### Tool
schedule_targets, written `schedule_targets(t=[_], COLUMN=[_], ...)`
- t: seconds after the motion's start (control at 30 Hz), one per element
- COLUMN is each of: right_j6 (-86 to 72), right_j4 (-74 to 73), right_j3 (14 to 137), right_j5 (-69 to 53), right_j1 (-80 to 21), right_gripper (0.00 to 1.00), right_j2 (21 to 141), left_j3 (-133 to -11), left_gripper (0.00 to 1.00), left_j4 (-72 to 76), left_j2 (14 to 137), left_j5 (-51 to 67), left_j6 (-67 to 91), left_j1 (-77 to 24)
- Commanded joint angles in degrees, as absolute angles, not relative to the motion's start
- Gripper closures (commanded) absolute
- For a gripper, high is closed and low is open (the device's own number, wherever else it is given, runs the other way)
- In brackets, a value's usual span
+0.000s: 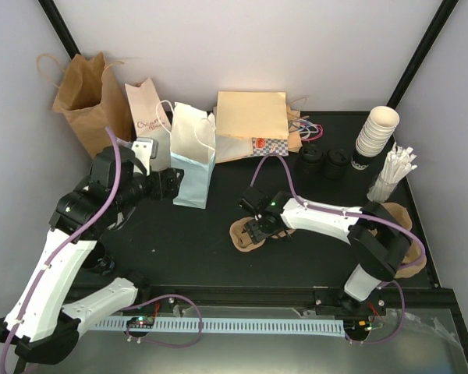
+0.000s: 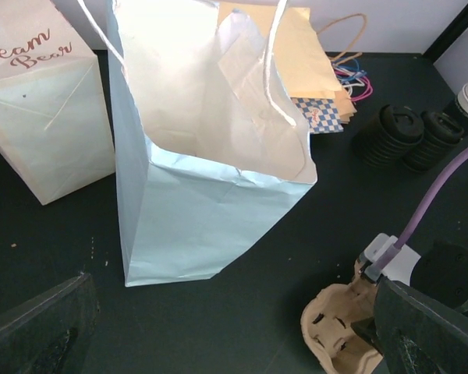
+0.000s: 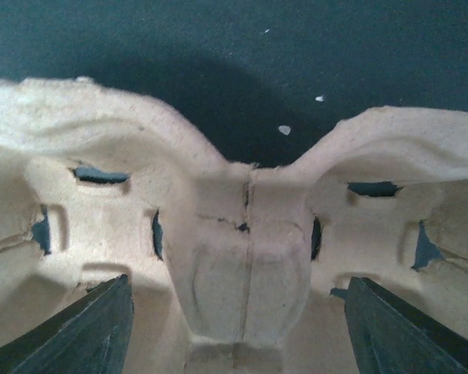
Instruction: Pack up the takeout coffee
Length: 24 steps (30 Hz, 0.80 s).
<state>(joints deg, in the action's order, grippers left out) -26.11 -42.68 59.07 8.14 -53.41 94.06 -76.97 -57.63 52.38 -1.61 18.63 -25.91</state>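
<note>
The takeout coffee is out of view in every frame. A tan pulp cup carrier [image 1: 248,236] [image 2: 337,333] [image 3: 242,234] lies on the dark table. My right gripper [image 1: 255,221] [image 3: 238,331] hovers low over it, open, its two dark fingers [image 3: 90,331] straddling the carrier's centre ridge without touching it. A light blue paper bag [image 1: 193,160] [image 2: 203,187] stands upright with its mouth open. My left gripper [image 1: 168,184] [image 2: 234,343] is open and empty just left of that bag.
A white "Cream Bear" bag [image 1: 148,117] [image 2: 39,117] and a brown bag [image 1: 86,97] stand back left. Flat bags [image 1: 249,125] lie at the back. Two black lid stacks [image 1: 324,162], stacked bare cups [image 1: 377,134], stirrers [image 1: 394,175] and more carriers [image 1: 409,261] are on the right.
</note>
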Motion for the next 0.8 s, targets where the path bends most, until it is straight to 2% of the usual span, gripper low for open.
schedule_targets(t=[0.0,0.43,0.57,0.77], right_j6=[-27.01,-27.27,-26.57,-25.46], right_j4=[-40.70,-39.23,-38.25,-38.81], right_j3=[60.88,63.21,63.11,63.15], right_j5=[11.39,13.15,13.16,13.29], right_j1=[-53.79,-53.70,-53.64,-53.23], right_gripper=[0.25,0.39,0.48,0.52], right_j2=[95.71,100.45,100.00,96.91], left_j3=[-76.05,-76.54,-76.96,-78.88], left_gripper=[0.01,0.01,0.01,0.01], left_j4=[-56.42,-56.32,-55.59,-53.67], left_j2=[52.03,52.54,54.14,56.33], left_j5=[-2.87,-3.68,-1.95,0.77], left_j6=[17.81,15.88,15.11,13.33], left_j1=[-25.31,-23.41,-20.65,-16.44])
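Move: The right hand hangs fingers-down over the brown cup tray, with the tray's middle divider about 2 cm ahead, 1 cm left and 2 cm below. The light blue bag stands roughly 12 cm ahead and 16 cm left of that hand; the two black cups are about 18 cm ahead and 14 cm to its right. From the left hand the tray lies some 20 cm right, level fore and aft, and about 32 cm below. The right hand eases forward about 2.5 cm, with some 1.5 cm of sinking early on and a small drift left later, keeping its fingers pointed down while they close steadily from about three quarters to half open, one on each side of the tray's middle divider. High up and wide open, the left hand drifts forward and left by about 4 cm in all, sinking a little and turning slightly counter-clockwise in front of the light blue bag, most of it late. ##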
